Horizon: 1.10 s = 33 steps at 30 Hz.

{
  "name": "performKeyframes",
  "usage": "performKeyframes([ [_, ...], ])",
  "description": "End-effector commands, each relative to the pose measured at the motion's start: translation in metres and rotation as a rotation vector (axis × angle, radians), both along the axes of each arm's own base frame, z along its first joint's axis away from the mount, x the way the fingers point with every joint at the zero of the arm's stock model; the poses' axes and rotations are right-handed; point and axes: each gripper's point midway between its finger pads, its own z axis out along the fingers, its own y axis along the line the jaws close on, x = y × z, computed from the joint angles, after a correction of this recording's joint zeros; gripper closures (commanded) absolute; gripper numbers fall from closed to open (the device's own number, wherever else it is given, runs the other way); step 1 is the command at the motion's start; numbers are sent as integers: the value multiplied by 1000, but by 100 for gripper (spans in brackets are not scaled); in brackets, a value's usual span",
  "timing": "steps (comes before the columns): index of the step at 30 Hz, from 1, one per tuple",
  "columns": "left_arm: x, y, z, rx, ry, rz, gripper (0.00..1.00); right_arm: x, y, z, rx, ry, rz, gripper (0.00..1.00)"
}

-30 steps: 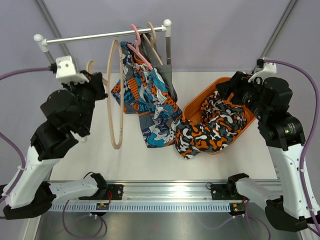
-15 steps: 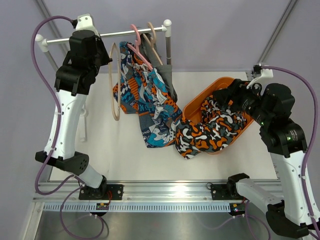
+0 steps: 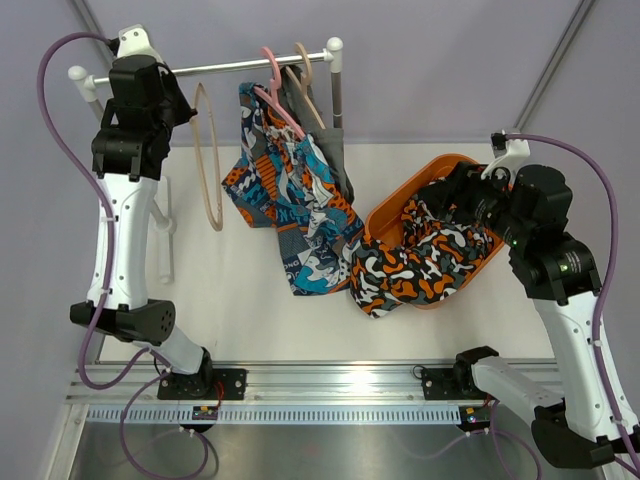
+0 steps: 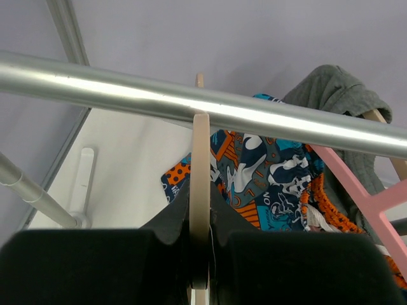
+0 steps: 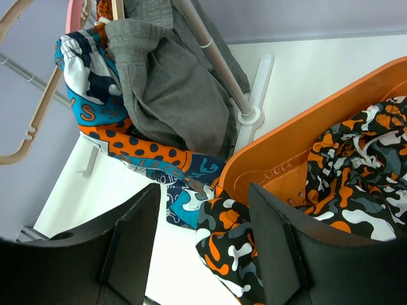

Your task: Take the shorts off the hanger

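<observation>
My left gripper is shut on an empty wooden hanger, held up by the rail; in the left wrist view the hanger stands clamped between the fingers, just below the rail. The blue-orange-white shorts and the dark grey shorts hang on a pink hanger and a wooden one. The camouflage shorts lie half in the orange basket, spilling over its rim. My right gripper is open and empty above them.
The rack's post stands at the back, its white foot by the basket. A second white foot lies at the left. The metal rail with the arm bases runs along the near edge.
My left arm has moved from the table's left over to the rail, carrying the empty wooden hanger leftward. My right gripper has shifted slightly over the basket.
</observation>
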Motion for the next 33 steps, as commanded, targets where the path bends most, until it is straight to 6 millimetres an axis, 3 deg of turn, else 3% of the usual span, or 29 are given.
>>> performKeyframes([
  [1,5,1,23,-26,-102,-15,100,0,4,13,12,-53,27,35],
  [9,24,11,3,-72,-36,-21,100,1,5,7,5,-46,33,36],
  [18,25,14,-19,-76,14,-23,100,1,7,2,7,-39,43,36],
  [22,12,0,-12,-73,3,-114,100,-3,11,1,11,-38,75,37],
  [26,-10,-37,-17,-104,42,-332,100,-8,20,5,9,-49,139,37],
  [27,-18,-39,-12,-99,30,-353,100,-9,22,7,7,-53,155,37],
  [28,-21,-41,-23,-100,52,-371,100,-12,27,7,8,-53,188,37],
  [31,-41,-44,-10,-67,-1,-409,100,-16,35,10,-1,-64,228,38],
  [33,-47,-48,-12,-38,-9,-449,100,-18,43,7,-12,-63,256,38],
])
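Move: The bare wooden hanger is already pinched in the left fingers, close in front of the rail, whose nearest stretch lies about 8 cm straight ahead and 4 cm above. The pink hanger's hook sits on the rail 18 cm to the right, 10 cm ahead and 5 cm up; its patterned blue shorts hang some 24 cm right, 3 cm back and 20 cm below. From the right hand that rail stretch is roughly 52 cm left, 25 cm ahead and 10 cm higher. The wooden hanger, still pinched by the left fingers, first eases about 2 cm forward and left, then sinks some 5 cm below its starting height; from there the left hand draws back and right by about 5 cm each, turning clockwise almost 20 degrees and tipping slightly down, away from the rail. The right hand, open and empty, drifts 3 cm left and turns a little counter-clockwise. ##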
